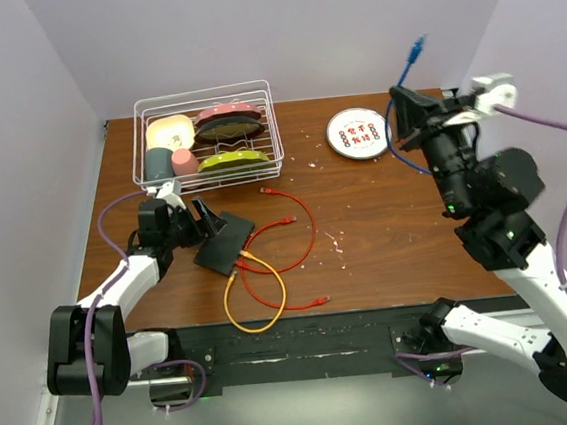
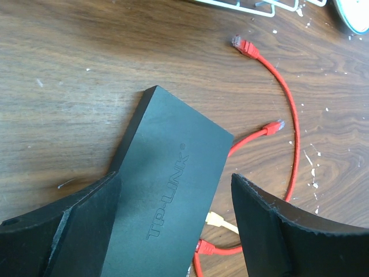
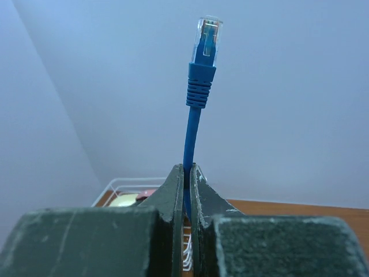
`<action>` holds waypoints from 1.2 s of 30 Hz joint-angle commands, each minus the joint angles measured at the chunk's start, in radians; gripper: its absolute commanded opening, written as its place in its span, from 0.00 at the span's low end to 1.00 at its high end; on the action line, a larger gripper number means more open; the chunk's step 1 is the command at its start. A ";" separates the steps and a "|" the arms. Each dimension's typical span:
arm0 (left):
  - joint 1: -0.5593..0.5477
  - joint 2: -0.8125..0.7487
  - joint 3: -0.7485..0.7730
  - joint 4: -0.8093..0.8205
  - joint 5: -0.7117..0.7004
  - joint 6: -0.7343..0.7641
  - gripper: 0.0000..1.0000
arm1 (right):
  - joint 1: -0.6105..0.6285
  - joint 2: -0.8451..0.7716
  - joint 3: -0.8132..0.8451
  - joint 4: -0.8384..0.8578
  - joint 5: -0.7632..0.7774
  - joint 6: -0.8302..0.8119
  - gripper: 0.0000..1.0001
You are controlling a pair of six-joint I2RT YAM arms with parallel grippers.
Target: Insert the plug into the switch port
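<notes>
The switch (image 2: 167,190), a flat matte-black box with raised lettering, lies on the wooden table (image 2: 69,86) at the left (image 1: 224,240). My left gripper (image 2: 173,179) is open and straddles its near end (image 1: 196,221). The left finger (image 2: 75,225) is above the switch's edge, and the right finger (image 2: 288,231) stands apart from it. My right gripper (image 3: 186,167) is raised at the back right (image 1: 401,111), shut on a blue cable. The blue plug (image 3: 206,40) (image 1: 415,49) with its clear tip points up above the jaws. The switch's sockets do not show.
Red cables (image 1: 295,231) and a yellow cable (image 1: 254,296) loop on the table right of the switch, with red plugs (image 2: 245,46) lying loose. A white wire basket (image 1: 202,100) of dishes stands at the back left. A round white disc with red marks (image 1: 357,133) lies at the back right.
</notes>
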 commanded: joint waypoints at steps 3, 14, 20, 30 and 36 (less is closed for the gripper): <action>0.003 -0.025 0.012 0.088 0.090 0.004 0.81 | 0.001 0.194 -0.105 -0.255 -0.214 0.014 0.00; 0.000 -0.048 -0.027 0.295 0.296 -0.117 0.80 | 0.205 0.562 -0.356 -0.138 -0.636 -0.009 0.00; -0.032 0.006 -0.035 0.355 0.333 -0.146 0.76 | 0.236 0.653 -0.296 -0.121 -0.711 -0.006 0.00; -0.136 0.103 -0.058 0.558 0.377 -0.257 0.60 | 0.240 0.680 -0.244 -0.135 -0.691 -0.006 0.00; -0.147 0.107 -0.066 0.565 0.376 -0.263 0.43 | 0.240 0.673 -0.252 -0.130 -0.667 0.002 0.00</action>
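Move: The right hand, high up with the blue cable pinched behind its plug, has the switch about 35 cm to its left, 4 cm ahead and 51 cm below; the yellow cable's loop lies 8 cm right of the switch and 14 cm nearer. For the empty left hand that blue plug is roughly 37 cm to the right, level in reach and 49 cm up, with the switch 6 cm below it, 1 cm ahead and 2 cm right. Keeping its pinch on the blue cable, the right hand swoops down over 40 cm and 24 cm left, forward at first and then back, its fingers swinging down and counter-clockwise until the plug sits just above the switch's port side, where it steadies after a slight rise. The left hand slides 10 cm right and 5 cm up to meet it, turning some 20 degrees clockwise and half closing around the plug. ##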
